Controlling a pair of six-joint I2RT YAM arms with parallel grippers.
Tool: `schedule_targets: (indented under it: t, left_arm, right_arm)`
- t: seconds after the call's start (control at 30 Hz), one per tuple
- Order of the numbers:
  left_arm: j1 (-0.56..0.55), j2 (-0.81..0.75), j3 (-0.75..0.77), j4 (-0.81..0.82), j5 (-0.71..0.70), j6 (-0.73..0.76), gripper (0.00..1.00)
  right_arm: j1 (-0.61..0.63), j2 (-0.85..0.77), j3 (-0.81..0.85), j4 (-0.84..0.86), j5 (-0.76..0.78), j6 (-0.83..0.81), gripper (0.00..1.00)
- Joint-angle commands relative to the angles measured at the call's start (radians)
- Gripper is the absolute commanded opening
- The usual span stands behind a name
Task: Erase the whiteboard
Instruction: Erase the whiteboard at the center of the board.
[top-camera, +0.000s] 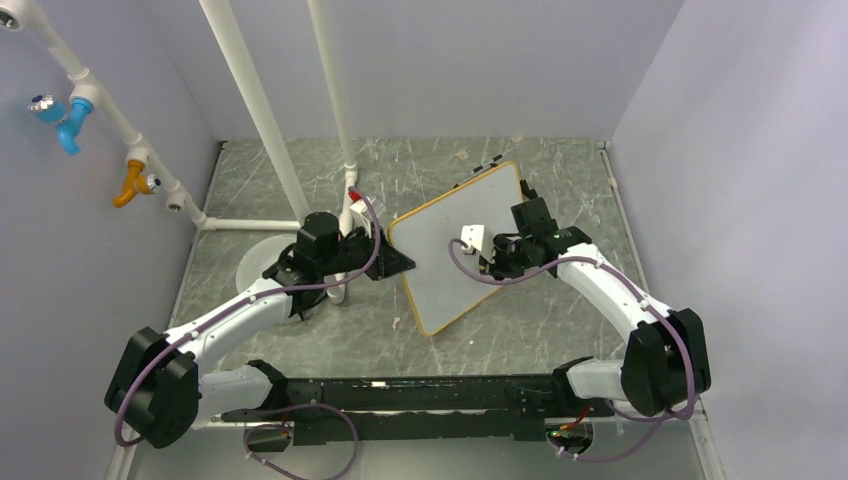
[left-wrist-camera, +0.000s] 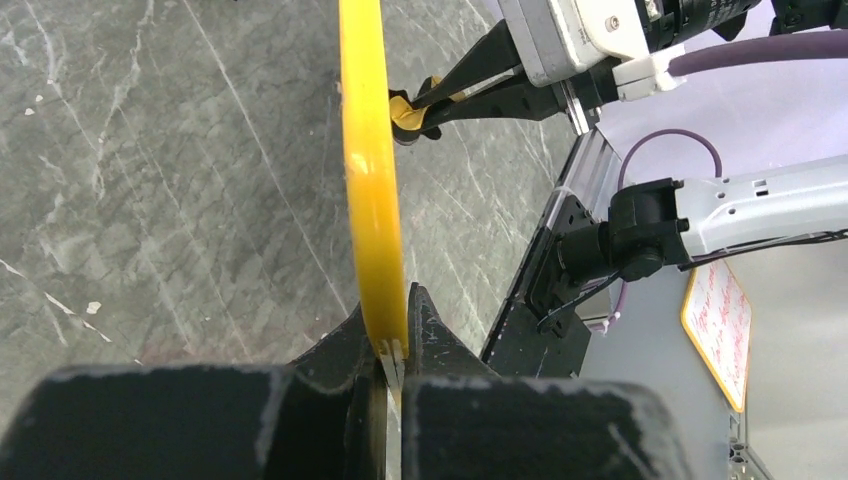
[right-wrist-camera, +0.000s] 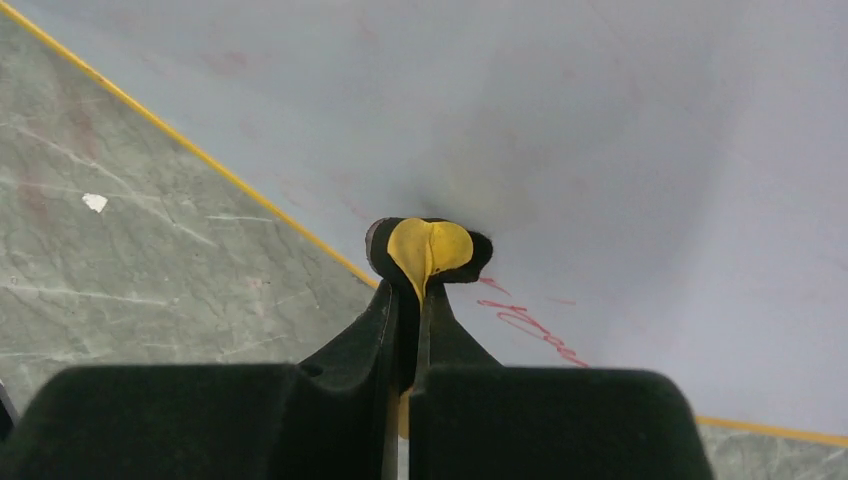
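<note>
The whiteboard (top-camera: 450, 262), white with a thin orange frame, stands tilted on its edge at the table's centre. My left gripper (top-camera: 397, 262) is shut on its left frame edge; in the left wrist view the yellow-orange frame (left-wrist-camera: 372, 170) runs up from between the shut jaws (left-wrist-camera: 395, 312). My right gripper (top-camera: 488, 262) is shut on a small yellow-and-black eraser pad (right-wrist-camera: 428, 248) and presses it on the board face (right-wrist-camera: 620, 140). A red scrawl (right-wrist-camera: 527, 323) lies just right of the pad. The right gripper (right-wrist-camera: 418, 292) shows its pad in the left wrist view too (left-wrist-camera: 412, 108).
White pipes (top-camera: 262, 120) stand at the back left with a red-tipped item (top-camera: 353, 193) at their foot. A round white disc (top-camera: 256, 262) lies under the left arm. A black rail (top-camera: 420, 395) runs along the near edge. Beyond it, another red-scrawled board shape (left-wrist-camera: 722, 330) shows.
</note>
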Motion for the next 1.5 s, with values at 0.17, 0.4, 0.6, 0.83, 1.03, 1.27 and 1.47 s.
schedule_targets:
  t: [0.17, 0.4, 0.6, 0.83, 1.03, 1.27, 1.47]
  left_arm:
    - [-0.013, -0.006, 0.042, 0.093, 0.139, -0.007, 0.0]
    - [-0.012, -0.018, 0.034, 0.088, 0.13, -0.003, 0.0]
    - [-0.007, -0.01, 0.036, 0.09, 0.134, -0.002, 0.0]
    - [-0.006, -0.011, 0.038, 0.087, 0.138, -0.002, 0.0]
    - [-0.004, -0.018, 0.039, 0.082, 0.134, -0.001, 0.0]
    - [-0.005, -0.011, 0.034, 0.094, 0.137, -0.003, 0.0]
    - [-0.002, -0.002, 0.036, 0.099, 0.139, -0.004, 0.0]
  right_arm:
    - [-0.039, 0.074, 0.159, 0.206, 0.261, 0.247, 0.0]
    - [-0.064, 0.103, 0.17, 0.201, 0.277, 0.255, 0.0]
    - [0.044, 0.083, 0.087, 0.004, 0.072, 0.088, 0.0]
    - [0.079, 0.117, 0.088, 0.034, 0.146, 0.162, 0.0]
    - [-0.039, 0.164, 0.2, 0.148, 0.289, 0.303, 0.0]
    - [-0.051, 0.154, 0.167, 0.142, 0.229, 0.285, 0.0]
    - [0.103, 0.05, 0.037, -0.02, 0.01, 0.057, 0.0]
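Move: The last red marks lie just ahead and to the right of my right hand, about 3 cm farther out, 4 cm right and 2 cm below. The whiteboard's near corner is some 14 cm back and 12 cm left of that hand, and around 5 cm lower. From my left hand, pinching the board's left corner, the marks are roughly 20 cm right, 3 cm ahead and 10 cm down. Scrubbing with the eraser still gripped, my right hand sweeps forward and right over the red marks, nearly 8 cm out with a 2.5 cm rise and a clockwise turn of about 20 degrees. I draw it back left and down some 5 cm, stroke forward-right again about 4 cm, and start back. The eraser is on the board at both start and end; my left hand keeps its pinch. ##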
